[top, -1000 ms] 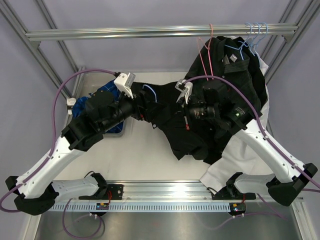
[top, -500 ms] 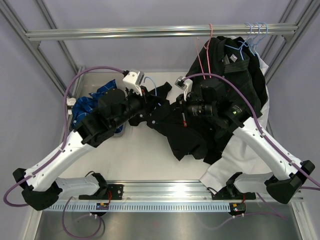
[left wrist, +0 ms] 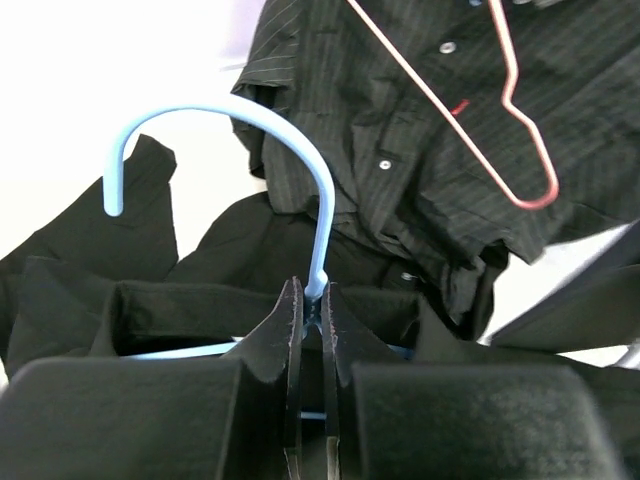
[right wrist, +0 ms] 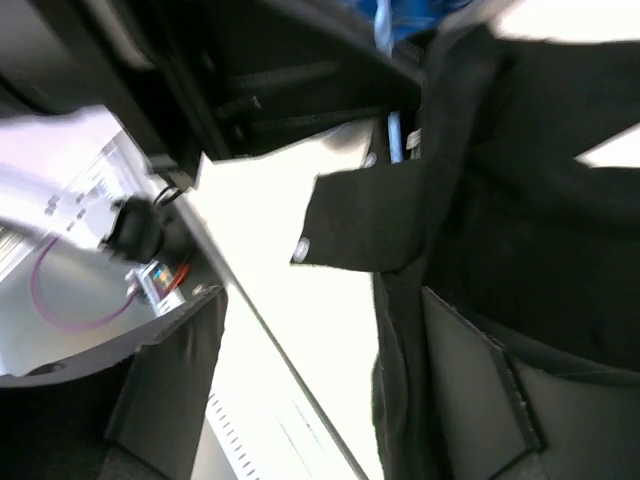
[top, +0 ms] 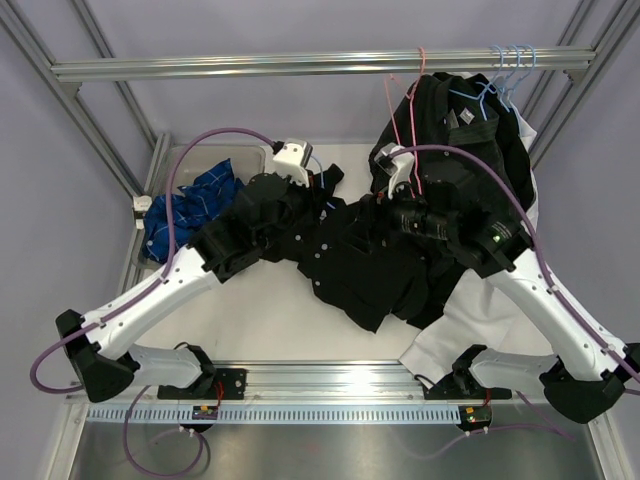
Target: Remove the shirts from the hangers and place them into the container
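My left gripper (left wrist: 310,296) is shut on the neck of a light blue hanger (left wrist: 322,190), whose hook curves up and to the left. That hanger sits inside a black shirt (top: 360,270) spread over the middle of the table. In the top view my left gripper (top: 325,187) is at this shirt's collar. My right gripper (top: 377,205) is open just to the right; black cloth (right wrist: 520,230) hangs against one finger (right wrist: 500,400). A blue plaid shirt (top: 190,205) lies in the container (top: 205,150) at the left. A pink-red hanger (left wrist: 500,110) hangs in front of a dark striped shirt (left wrist: 400,120).
A metal rail (top: 250,67) crosses the back, carrying the pink-red hanger (top: 421,60) and several light blue hangers (top: 512,60). Dark shirts (top: 470,140) hang below them at the right. A large white cloth (top: 470,310) drapes under the right arm.
My left gripper moved right and kept hold of the light blue hanger's neck. My right gripper opened, letting go of the black shirt, and shifted slightly right. The shirt has spread out.
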You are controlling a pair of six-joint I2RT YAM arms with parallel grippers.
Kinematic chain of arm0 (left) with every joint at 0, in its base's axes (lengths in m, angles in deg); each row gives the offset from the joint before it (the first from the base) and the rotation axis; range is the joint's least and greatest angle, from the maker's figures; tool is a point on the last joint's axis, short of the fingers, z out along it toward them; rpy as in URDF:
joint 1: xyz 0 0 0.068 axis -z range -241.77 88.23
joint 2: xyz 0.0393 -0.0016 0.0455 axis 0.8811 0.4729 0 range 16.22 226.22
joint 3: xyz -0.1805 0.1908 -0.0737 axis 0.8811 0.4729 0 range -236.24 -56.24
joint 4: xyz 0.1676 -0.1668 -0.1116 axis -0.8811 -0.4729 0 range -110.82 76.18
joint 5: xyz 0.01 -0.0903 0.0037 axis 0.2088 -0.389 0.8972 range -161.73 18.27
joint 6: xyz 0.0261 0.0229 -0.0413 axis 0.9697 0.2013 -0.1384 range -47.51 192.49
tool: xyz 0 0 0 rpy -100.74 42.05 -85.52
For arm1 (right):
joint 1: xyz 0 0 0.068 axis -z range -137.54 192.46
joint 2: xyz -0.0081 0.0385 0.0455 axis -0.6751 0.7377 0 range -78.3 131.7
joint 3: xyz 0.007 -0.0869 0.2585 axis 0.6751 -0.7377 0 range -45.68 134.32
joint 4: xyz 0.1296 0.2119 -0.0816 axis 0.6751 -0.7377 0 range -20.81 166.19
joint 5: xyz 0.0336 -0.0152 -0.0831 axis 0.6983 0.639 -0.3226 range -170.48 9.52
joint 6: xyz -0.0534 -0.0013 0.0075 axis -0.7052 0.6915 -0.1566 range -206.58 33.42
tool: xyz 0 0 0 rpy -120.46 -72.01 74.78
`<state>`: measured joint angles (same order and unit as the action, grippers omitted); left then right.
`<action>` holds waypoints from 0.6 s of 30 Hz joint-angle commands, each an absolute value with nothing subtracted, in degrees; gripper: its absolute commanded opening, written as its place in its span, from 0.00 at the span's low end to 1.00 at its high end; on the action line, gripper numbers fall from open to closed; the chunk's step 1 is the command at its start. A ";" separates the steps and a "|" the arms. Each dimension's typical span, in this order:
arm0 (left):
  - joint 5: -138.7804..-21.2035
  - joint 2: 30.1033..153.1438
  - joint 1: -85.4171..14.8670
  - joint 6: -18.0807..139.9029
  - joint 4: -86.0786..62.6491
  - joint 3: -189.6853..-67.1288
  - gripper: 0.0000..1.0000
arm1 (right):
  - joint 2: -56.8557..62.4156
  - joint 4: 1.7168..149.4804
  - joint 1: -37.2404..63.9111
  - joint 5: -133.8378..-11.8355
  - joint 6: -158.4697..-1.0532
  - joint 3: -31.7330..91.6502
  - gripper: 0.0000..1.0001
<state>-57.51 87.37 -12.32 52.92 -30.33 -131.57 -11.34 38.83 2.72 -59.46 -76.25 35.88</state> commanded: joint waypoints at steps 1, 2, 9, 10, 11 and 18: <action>-51.26 89.07 -12.29 51.84 -24.02 -131.30 0.00 | -13.43 37.27 2.12 -68.95 -76.47 40.54 0.89; -49.86 89.51 -12.29 51.66 -23.67 -131.21 0.00 | -13.70 36.82 2.21 -70.44 -76.21 41.59 0.90; -47.12 94.35 -11.94 50.25 -22.52 -134.11 0.00 | -11.24 36.20 2.12 -77.05 -71.38 42.75 0.91; -47.03 95.31 -11.85 50.25 -22.78 -134.98 0.00 | -10.89 37.33 2.21 -77.83 -70.15 42.31 0.91; -46.95 95.58 -11.50 50.25 -22.78 -135.34 0.00 | -9.93 37.69 2.12 -78.45 -69.44 41.95 0.91; -39.66 96.20 -10.62 47.62 -23.49 -135.95 0.00 | -5.00 38.57 0.37 -84.78 -61.27 41.60 0.87</action>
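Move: The black shirt's right shoulder, on the blue hanger, is about 4 cm straight ahead of the open right hand and 5 cm below it; the hanger's neck is some 7 cm ahead and 6 cm left of it. The pink hanger on the rail hangs roughly 16 cm ahead, 12 cm right and 5 cm higher. From the left hand, pinching that neck, the shoulder lies about 3 cm back, 5 cm right and 5 cm down. Still pinching the blue hanger's neck, the left hand lowers the shirt about 5 cm while carrying it 4 cm forward and turning some 10 degrees counter-clockwise. The wide-open right hand draws off the cloth rightward and up, then sweeps forward and dips back down beside the shirt's right side, about 5 cm farther out in all, its wrist turning some 20 degrees clockwise. ##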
